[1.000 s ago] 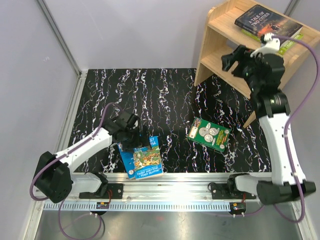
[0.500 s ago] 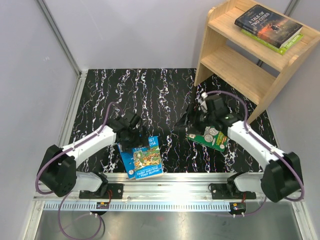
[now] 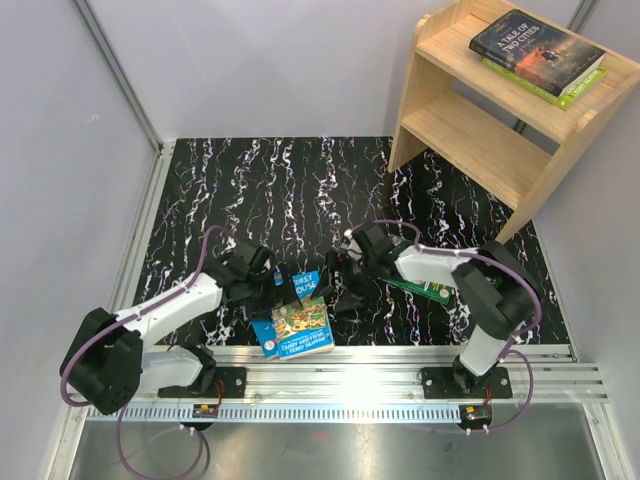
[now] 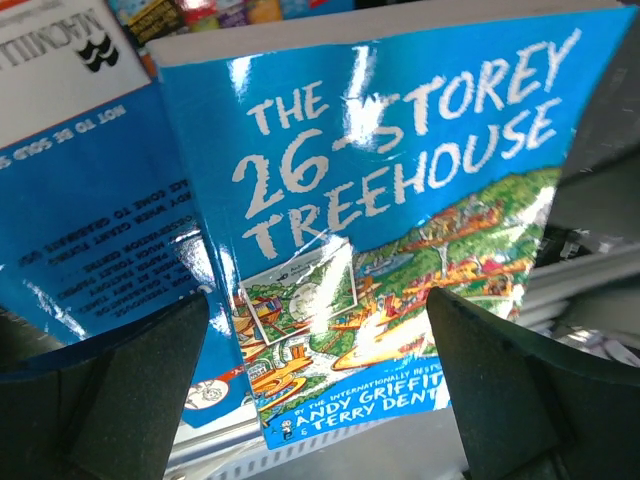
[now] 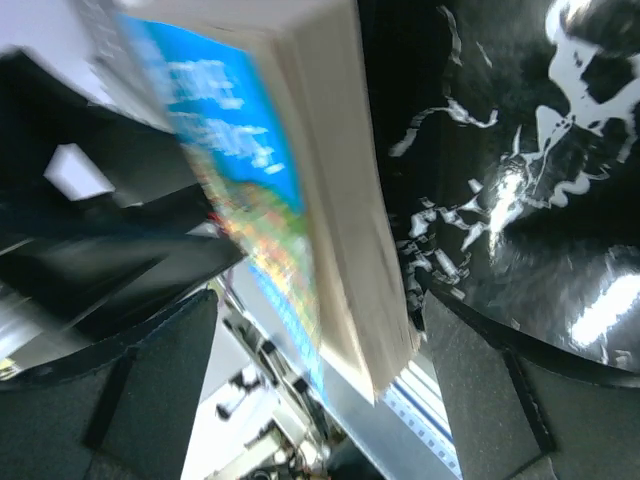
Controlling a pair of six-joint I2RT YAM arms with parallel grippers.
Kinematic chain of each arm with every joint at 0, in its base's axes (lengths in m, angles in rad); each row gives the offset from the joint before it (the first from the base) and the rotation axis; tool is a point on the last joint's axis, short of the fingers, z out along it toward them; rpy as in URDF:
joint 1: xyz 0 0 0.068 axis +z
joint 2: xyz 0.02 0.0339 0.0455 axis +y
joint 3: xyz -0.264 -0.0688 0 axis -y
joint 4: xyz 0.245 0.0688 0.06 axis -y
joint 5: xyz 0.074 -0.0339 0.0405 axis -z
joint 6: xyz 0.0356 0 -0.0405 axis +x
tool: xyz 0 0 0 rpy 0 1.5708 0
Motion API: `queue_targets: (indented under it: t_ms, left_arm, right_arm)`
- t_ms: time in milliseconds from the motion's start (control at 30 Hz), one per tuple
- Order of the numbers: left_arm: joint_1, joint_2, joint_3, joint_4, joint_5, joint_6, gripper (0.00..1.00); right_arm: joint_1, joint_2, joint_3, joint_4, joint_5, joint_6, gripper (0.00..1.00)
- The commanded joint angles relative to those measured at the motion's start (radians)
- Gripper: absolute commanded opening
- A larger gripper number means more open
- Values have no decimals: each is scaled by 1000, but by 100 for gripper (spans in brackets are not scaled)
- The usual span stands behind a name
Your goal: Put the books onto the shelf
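Note:
A colourful illustrated book (image 3: 303, 326) lies on a blue book (image 3: 295, 285) near the table's front edge. My left gripper (image 3: 270, 288) hovers open over them; in the left wrist view the illustrated cover (image 4: 400, 180) fills the gap between the fingers (image 4: 110, 390). My right gripper (image 3: 340, 283) is open at that book's right side, and the page edge (image 5: 345, 230) runs between its fingers (image 5: 520, 400). A dark green coin book (image 3: 428, 288) is mostly hidden under the right arm. The shelf (image 3: 480, 130) stands far right with a dark book (image 3: 535, 42) on a lime green one (image 3: 560, 90).
The black marbled tabletop (image 3: 290, 190) ends at a metal rail (image 3: 380, 352) along the front. A grey wall with a metal post (image 3: 115, 70) closes the left side. The shelf's lower tier (image 3: 470, 135) holds nothing.
My right arm swung down from the shelf to the table, then left past the coin book to the illustrated book, its jaws widening. The left gripper shifted slightly and the two stacked books turned a little.

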Motion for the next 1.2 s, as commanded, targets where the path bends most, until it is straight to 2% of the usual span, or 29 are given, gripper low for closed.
queue_targets:
  t_ms: [0,233,333,367,467,667,733,767,800,867,1000,1167]
  left_arm:
    - [-9,25,-86,194,106,-41,99]
    - [-9,31,-149,359,202,-65,99]
    - [-9,27,-181,425,235,-90,99]
    - [-9,22,-195,444,243,-96,99]
    - [-9,2,-198,465,259,-99,99]
    - [-9,-41,-140,360,226,-50,99]
    - [-7,-47,-124,347,221,-44,99]
    - [-7,-52,-123,352,223,-39,99]
    - [-9,-55,-118,358,226,-38,99]
    - [-9,-58,-109,369,229,-33,99]
    - [-6,-78,-54,409,279,-13,99]
    - [-3,-92,105,513,419,-15,97]
  right_arm:
    - [37,73,-4,108,-51,28,90]
    - [37,151,-53,196,-70,39,87]
    - [37,142,-58,190,-64,36,74]
    - [37,134,-58,185,-61,32,61]
    - [38,90,-46,125,-30,-3,35]
    - [37,-22,58,-270,106,-170,31]
    - [37,-77,81,-348,180,-227,29]
    - [37,-114,101,-406,200,-237,25]
    - [35,-134,111,-427,222,-256,8]
    - [35,-174,141,-459,222,-264,1]
    - [37,-292,189,-458,132,-251,0]
    - [37,-409,229,-415,-2,-224,0]
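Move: The 26-Storey Treehouse book's middle lies about 6 cm left and 4 cm back of the right hand, some 4 cm below it, its page edge almost at those fingers. From the left hand it is roughly 4 cm right, 4 cm back and 3 cm down. The lower blue book, partly beneath it, is centred some 7 cm left of its middle and level with it; the green book lies about 21 cm right and 7 cm ahead of the right hand. The right hand dips about 3 cm and slightly back with open fingers, shuts them on the Treehouse book's right-hand page edge, then lifts it some 12 cm while drifting right. Meanwhile the left hand, fingers wide open, pushes the blue books about 5 cm right towards that grip, swinging its fingertips rightward some 20 degrees, pauses, then rises and goes farther right beside the book. ##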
